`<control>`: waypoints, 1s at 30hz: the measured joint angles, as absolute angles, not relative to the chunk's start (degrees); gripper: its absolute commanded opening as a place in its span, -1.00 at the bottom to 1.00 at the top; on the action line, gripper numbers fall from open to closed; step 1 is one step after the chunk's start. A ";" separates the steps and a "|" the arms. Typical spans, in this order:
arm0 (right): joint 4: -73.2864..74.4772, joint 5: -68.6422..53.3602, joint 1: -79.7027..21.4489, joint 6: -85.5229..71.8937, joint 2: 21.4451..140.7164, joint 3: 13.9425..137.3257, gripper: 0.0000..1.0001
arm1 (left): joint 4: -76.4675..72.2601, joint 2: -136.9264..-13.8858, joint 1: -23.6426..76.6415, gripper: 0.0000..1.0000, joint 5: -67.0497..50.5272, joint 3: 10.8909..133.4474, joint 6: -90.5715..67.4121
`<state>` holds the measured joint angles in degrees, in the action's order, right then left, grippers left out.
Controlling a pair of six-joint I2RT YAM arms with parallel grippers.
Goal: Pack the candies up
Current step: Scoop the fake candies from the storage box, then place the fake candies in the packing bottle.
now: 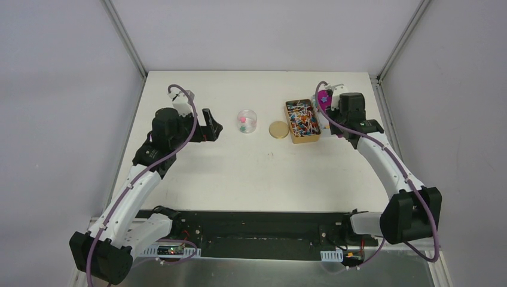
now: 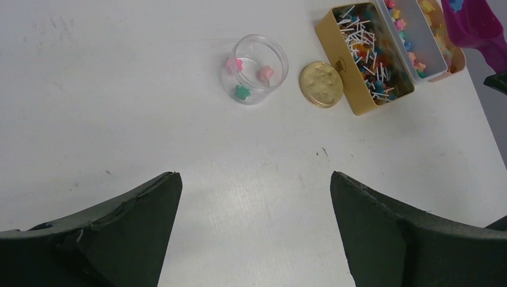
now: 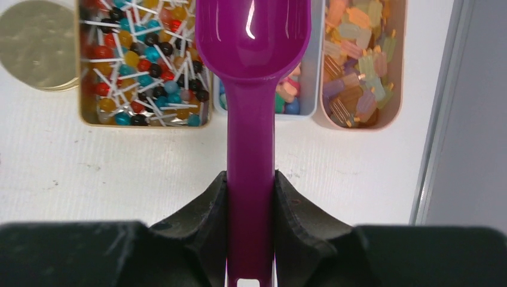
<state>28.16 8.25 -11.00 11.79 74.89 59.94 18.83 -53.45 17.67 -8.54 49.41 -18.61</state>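
Small candies [image 3: 290, 98] in pink, teal and yellow fill a narrow white tray [image 3: 318, 60]. My right gripper [image 3: 251, 179] is shut on the handle of a purple scoop [image 3: 252, 36], whose bowl hangs over that tray. A blue star candy shows in the scoop's bowl. A clear round jar [image 2: 260, 69] stands open at mid-table with three candies [image 2: 242, 91] inside. My left gripper [image 2: 256, 176] is open with only bare table between its fingers, well short of the jar. From above, the left gripper [image 1: 209, 125] sits left of the jar [image 1: 246, 121] and the scoop [image 1: 324, 98] at the far right.
A gold tin [image 3: 143, 60] of lollipops stands left of the white tray, and a pink tray [image 3: 359, 60] of pastel bar sweets stands to its right. A round gold lid [image 2: 321, 84] lies between jar and tin. The table's right edge rail [image 3: 439, 119] runs close by.
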 measured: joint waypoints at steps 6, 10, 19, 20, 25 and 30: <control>31.07 9.76 -17.21 14.87 74.91 64.31 -1.00 | 19.99 -51.59 17.69 0.98 -6.00 49.41 -18.61; 33.76 12.73 -23.09 17.15 75.68 69.19 -1.00 | 21.74 -49.32 17.72 0.98 -1.02 49.41 -18.57; 38.98 21.87 -36.67 22.50 84.23 79.48 -1.00 | 24.62 -45.91 17.69 0.98 12.67 50.00 -18.63; 39.53 22.70 -37.67 23.07 85.30 80.16 -1.00 | 24.95 -45.89 17.72 0.98 13.56 50.00 -18.63; 41.43 26.11 -41.85 25.98 89.82 83.22 -1.00 | 25.65 -45.25 17.69 0.98 16.08 50.00 -18.65; 42.85 29.39 -45.17 28.69 93.71 86.48 -1.00 | 25.69 -44.71 17.72 0.98 17.45 50.00 -18.68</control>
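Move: Pinched by its handle in the right hand, the purple scoop already carries a blue star candy. The storage box, the clear round jar, lies about 29 cm left of the right hand, 8 cm ahead and 13 cm below; from the left hand it is some 14 cm right, 14 ahead and 20 below. From the right hand, the gold lid is 18 cm left and 4 ahead, the lollipop box 9 left and 8 ahead, and the candy bin straight ahead by 9. Swinging the loaded scoop some 17 cm to the left, past the lollipop box towards the storage box, the right hand first rises about 7 cm, then sinks slightly, keeping its grip. The wrist turns counter-clockwise while its left side dips, each about 30 degrees. The open, empty left hand draws about 9 cm left, away from the storage box, rising slightly and turning counter-clockwise. ##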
